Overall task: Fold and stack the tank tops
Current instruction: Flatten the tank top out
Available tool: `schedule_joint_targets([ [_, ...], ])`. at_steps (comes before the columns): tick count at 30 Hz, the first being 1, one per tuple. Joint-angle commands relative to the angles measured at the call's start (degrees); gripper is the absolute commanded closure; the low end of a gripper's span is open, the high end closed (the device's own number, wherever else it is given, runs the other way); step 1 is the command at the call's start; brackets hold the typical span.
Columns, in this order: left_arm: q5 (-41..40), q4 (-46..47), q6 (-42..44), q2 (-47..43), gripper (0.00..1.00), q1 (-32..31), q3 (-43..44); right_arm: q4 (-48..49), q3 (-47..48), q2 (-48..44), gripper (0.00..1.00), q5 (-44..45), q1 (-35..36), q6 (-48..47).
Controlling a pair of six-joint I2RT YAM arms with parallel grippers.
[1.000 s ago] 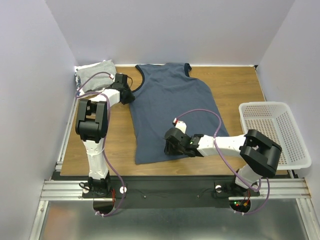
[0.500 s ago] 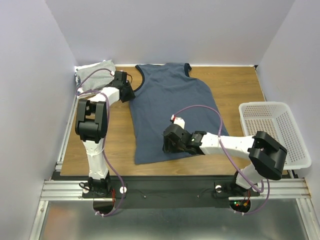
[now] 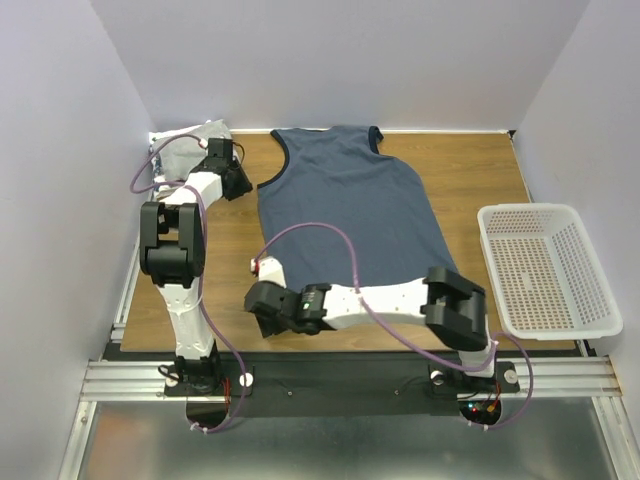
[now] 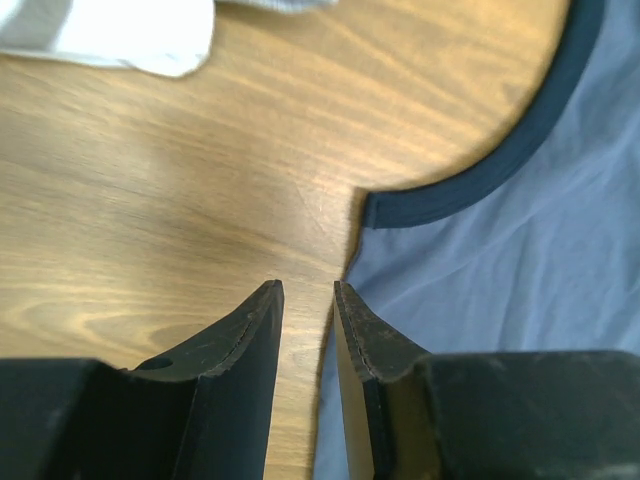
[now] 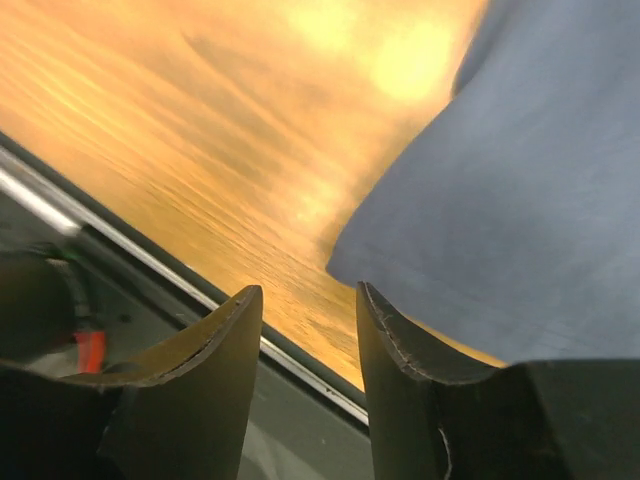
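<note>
A large slate-blue tank top (image 3: 345, 215) with darker trim lies spread flat on the wooden table. My left gripper (image 3: 243, 188) hovers at its left armhole, open by a narrow gap. In the left wrist view the left gripper (image 4: 307, 290) has only wood between its fingers, and the tank top's (image 4: 520, 260) side edge runs under the right finger. My right gripper (image 3: 258, 303) is open at the tank top's lower left corner. The right wrist view shows that corner (image 5: 480, 200) just ahead of the right gripper (image 5: 307, 295), untouched. A light grey tank top (image 3: 188, 148) lies folded at the back left.
A white mesh basket (image 3: 548, 268) stands at the table's right edge. The table's front edge and metal rail (image 5: 150, 262) run right below the right gripper. Walls close in on the left, back and right.
The right arm swung left, from over the tank top's lower part to its lower left corner. The left gripper shifted left and back, off the cloth beside the armhole.
</note>
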Motion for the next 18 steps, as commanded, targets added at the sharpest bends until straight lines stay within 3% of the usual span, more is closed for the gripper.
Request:
schedule_joint_targets([
  [1, 2.4, 0.0, 2.3, 1.3, 0.61, -0.7, 1.2, -5.4, 6.5, 4.1, 0.52, 5.3, 1.9, -1.9],
  [12, 3.9, 1.3, 2.0, 3.4, 0.61, -0.7, 0.7, -9.8, 8.5, 9.2, 0.62, 11.0, 2.6, -0.4],
  [18, 4.4, 1.9, 1.6, 3.8, 0.66, -0.7, 0.7, -10.3, 7.7, 10.1, 0.77, 11.0, 2.6, 0.3],
])
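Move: The tank top's bottom left corner lies almost straight below the right hand, about 6 cm down and 1 cm left, with the table's front edge some 5 cm back. From the left hand, the tank top's left armhole corner is about 3 cm ahead, 4 cm right and 5 cm down; the folded stack stands roughly 10 cm ahead and 13 cm left. Right hand sinks 5 cm onto the bottom hem, fingers closing; left sinks 3 cm towards the armhole corner, empty. ##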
